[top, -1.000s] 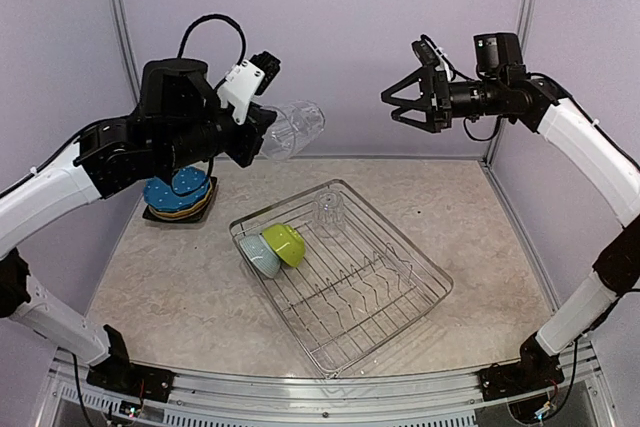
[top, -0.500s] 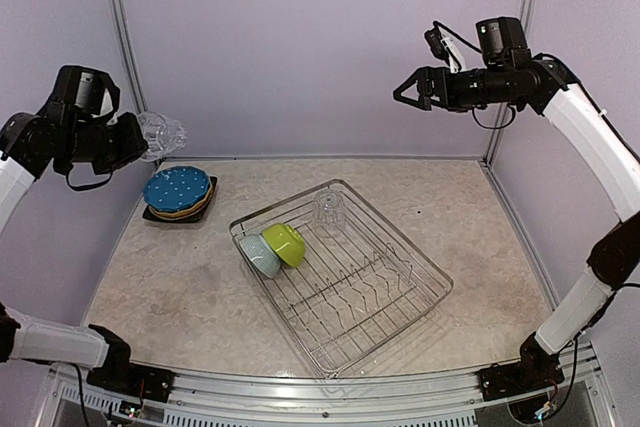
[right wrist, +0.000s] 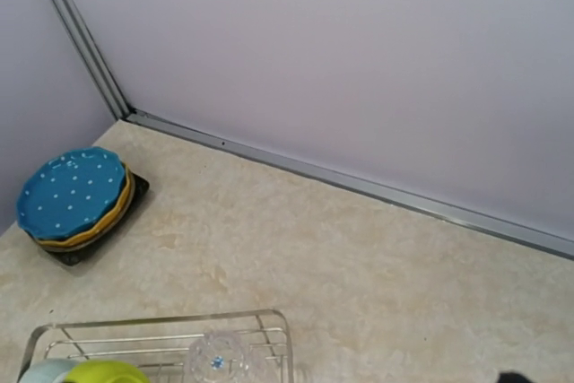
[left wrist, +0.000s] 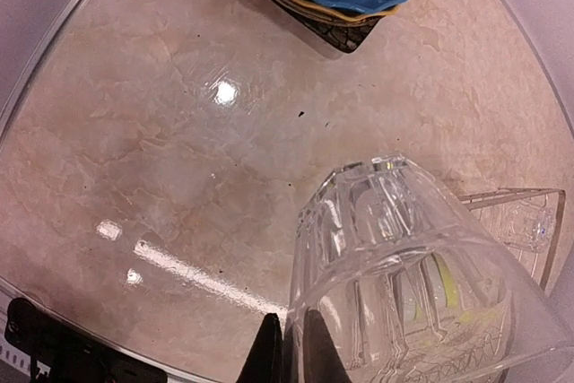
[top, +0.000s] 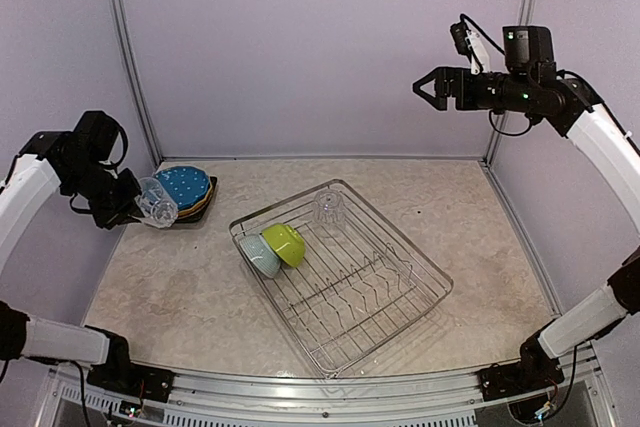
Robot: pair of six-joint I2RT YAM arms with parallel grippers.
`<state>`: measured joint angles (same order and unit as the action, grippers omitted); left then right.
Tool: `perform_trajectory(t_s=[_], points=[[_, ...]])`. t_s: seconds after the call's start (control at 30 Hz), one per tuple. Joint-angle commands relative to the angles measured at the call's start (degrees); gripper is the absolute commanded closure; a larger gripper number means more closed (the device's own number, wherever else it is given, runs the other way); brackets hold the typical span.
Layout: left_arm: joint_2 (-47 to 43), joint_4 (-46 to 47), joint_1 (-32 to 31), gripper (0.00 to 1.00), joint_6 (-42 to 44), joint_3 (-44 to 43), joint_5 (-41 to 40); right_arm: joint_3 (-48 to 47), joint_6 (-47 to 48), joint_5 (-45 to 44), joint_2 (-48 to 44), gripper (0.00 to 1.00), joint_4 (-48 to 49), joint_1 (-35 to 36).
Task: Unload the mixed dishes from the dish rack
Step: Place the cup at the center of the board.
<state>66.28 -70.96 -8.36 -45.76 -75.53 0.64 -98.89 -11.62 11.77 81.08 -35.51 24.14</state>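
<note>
My left gripper (top: pixel 140 209) is shut on the rim of a clear glass (top: pixel 157 202), holding it tilted low over the table beside the plate stack. In the left wrist view the black fingertips (left wrist: pixel 265 352) pinch the wall of the glass (left wrist: pixel 404 257). The blue-dotted plate (top: pixel 185 185) tops the stack, which rests on the black square plate (top: pixel 196 215). The dish rack (top: pixel 445 282) holds a lime bowl (top: pixel 285 243), a pale-blue bowl (top: pixel 258 255) and another clear glass (top: pixel 329 209), upside down. My right gripper (top: pixel 430 87) is open and empty, high at the right.
The right wrist view looks down on the blue-dotted plate (right wrist: pixel 70 190), the rack's far corner (right wrist: pixel 278 320) and the back wall's metal edge (right wrist: pixel 359 184). Metal posts stand in both back corners. Bare beige tabletop surrounds the rack.
The left arm has swung the glass from high over the middle to the left and down beside the plate stack. The right arm has drawn back to the right and up, staying open.
</note>
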Motion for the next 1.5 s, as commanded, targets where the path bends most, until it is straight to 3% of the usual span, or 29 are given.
perform_trajectory(t_s=[0.0, 0.53, 0.87, 1.47], points=[[3.02, 2.14, 3.22, 1.0, -0.91, 3.65, 4.61, 0.23, -0.46, 2.38, 1.09, 0.01, 0.34, -0.76], [20.96, 14.62, 12.54, 1.0, 2.49, 5.79, 3.3, 1.97, -1.97, 9.01, 3.66, 0.01, -1.28, -0.76], [30.88, 16.73, 15.62, 1.0, 5.14, 2.33, 3.38, 2.54, -2.18, 10.24, 4.09, 0.01, -1.78, -0.73], [33.97, 14.83, 14.1, 1.0, 6.73, 0.97, 5.99, 4.13, -2.8, 11.7, 4.32, 0.02, -1.49, -0.76]])
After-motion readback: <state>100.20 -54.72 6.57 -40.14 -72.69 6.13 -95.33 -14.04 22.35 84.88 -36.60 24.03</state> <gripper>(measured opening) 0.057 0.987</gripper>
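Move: The left gripper holds the clear cup. Its place is the bare table just in front of the plate stack, about 9 cm ahead of the left hand, 2 cm left and 23 cm below; the stack's middle is about 23 cm ahead, 2 cm left and 20 cm below. The pale blue bowl is 4 cm ahead, 21 cm right and 18 cm below. From the right hand, the cup's place is 57 cm left, 2 cm back and 42 cm down. Lower the left gripper with the cup still pinched by its wall, straight down at first, then slanting forward and left towards the table in front of the plate stack: about 17 cm down, 9 forward and 6 left, easing to a stop. Tip the fingers about 20 degrees nearer to vertical and keep them shut. Let the empty, open right hand sink about 5 cm and drift 3 cm left. ##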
